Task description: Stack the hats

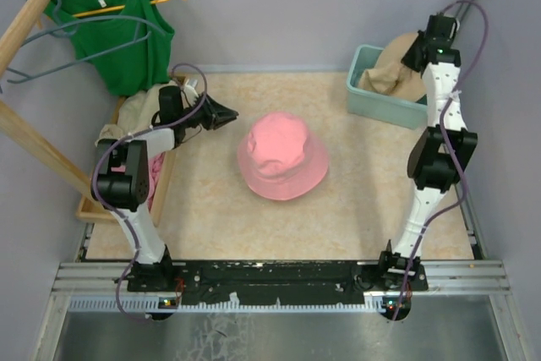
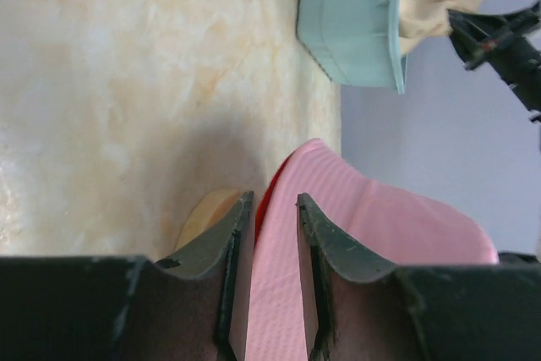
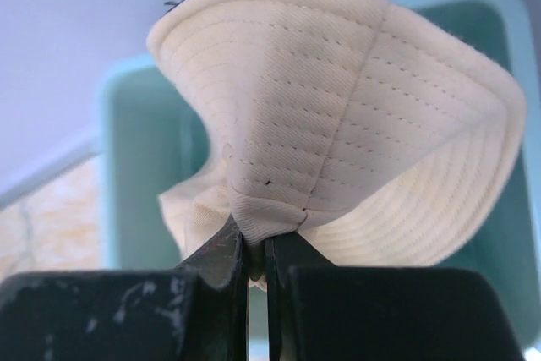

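Note:
A pink hat [image 1: 283, 156] lies crown up in the middle of the table, and in the left wrist view a red sliver [image 2: 269, 196] shows under the pink hat [image 2: 380, 217]. My left gripper [image 1: 228, 114] hovers just left of it without touching. Its jaws stand a little apart, and through the left gripper [image 2: 272, 199] only the pink fabric beyond shows. At the back right my right gripper [image 3: 258, 247] is shut on a fold of the beige hat [image 3: 355, 116]. That hat hangs over the teal bin [image 3: 135, 175]. From above, the beige hat [image 1: 390, 69] bulges out of the bin beside the right gripper [image 1: 420, 50].
The teal bin [image 1: 380, 99] stands at the back right corner. A wooden tray [image 1: 165, 183] with beige and pink cloths lies along the left edge. A green tank top [image 1: 127, 35] hangs on a wooden rack at the back left.

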Robot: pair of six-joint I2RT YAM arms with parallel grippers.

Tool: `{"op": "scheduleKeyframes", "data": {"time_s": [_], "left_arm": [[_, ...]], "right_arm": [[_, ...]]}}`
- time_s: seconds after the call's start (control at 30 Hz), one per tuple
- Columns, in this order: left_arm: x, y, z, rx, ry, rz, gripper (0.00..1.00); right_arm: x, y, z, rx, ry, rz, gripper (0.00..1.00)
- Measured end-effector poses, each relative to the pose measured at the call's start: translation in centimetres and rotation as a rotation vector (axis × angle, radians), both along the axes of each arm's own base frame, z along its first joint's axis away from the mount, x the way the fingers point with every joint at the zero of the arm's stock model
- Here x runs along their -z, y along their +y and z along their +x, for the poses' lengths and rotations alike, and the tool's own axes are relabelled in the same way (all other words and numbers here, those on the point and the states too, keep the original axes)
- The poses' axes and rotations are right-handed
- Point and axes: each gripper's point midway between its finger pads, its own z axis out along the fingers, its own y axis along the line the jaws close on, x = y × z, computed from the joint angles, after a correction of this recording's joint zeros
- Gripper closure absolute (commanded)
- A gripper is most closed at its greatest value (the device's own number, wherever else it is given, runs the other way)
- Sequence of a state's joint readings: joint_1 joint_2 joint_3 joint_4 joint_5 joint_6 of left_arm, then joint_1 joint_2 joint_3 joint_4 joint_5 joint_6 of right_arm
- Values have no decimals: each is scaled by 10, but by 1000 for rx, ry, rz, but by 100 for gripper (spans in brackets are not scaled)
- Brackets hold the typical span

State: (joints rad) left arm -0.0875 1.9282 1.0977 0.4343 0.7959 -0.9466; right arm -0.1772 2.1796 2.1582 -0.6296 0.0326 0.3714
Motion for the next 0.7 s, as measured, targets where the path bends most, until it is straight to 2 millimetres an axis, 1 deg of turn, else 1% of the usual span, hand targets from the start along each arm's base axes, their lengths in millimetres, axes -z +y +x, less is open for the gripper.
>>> {"op": "scheduleKeyframes", "data": {"time_s": [0.13,0.2,0.23,0.33,0.4,0.43,0.53,0.6,0.7], "left_arm": [[-40,3,3,-2,-97,49,65],[-60,5,2,-7,-144,67,65],[-68,6,1,-9,-161,72,65],[-97,7,2,-12,-222,80,63],[-120,5,3,-4,-273,78,58],[-133,2,4,5,-301,75,56],[-163,-6,4,37,-377,66,54],[-180,-17,1,66,-421,61,49],[-208,-48,-11,133,-490,52,46]], "right_arm": [[-103,22,-20,-51,-208,58,100],[-144,33,-30,-82,-302,85,100],[-163,39,-36,-99,-344,103,100],[-193,54,-48,-143,-411,160,100],[-204,65,-54,-174,-431,211,100],[-206,71,-56,-192,-435,242,100],[-202,88,-62,-231,-425,345,100],[-193,103,-70,-259,-397,432,100],[-182,125,-78,-292,-370,551,100]]}}
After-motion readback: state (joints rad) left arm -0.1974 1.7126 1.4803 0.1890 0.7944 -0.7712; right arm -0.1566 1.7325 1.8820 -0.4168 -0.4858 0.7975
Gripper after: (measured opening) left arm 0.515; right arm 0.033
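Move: The right gripper, already holding the beige hat by its edge, is over the teal bin, whose middle is about 6 cm left, 1 cm back and 13 cm below. The pink hat topping the stack is some 38 cm left, 23 cm back and 7 cm below it. From the empty left gripper, the beige hat is roughly 48 cm right, 12 cm ahead and 4 cm higher; the pink hat stands about 12 cm right and 11 cm back, about level. Whip the beige hat straight up out of the bin, some 20 cm, keeping the right gripper shut; then swing left and somewhat back towards the stack, rolling its left side up about 30 degrees and lifting the fingertips. Meanwhile raise the left gripper about 20 cm, tip its fingers upward, open it partway, and finally ease it right towards the beige hat. ##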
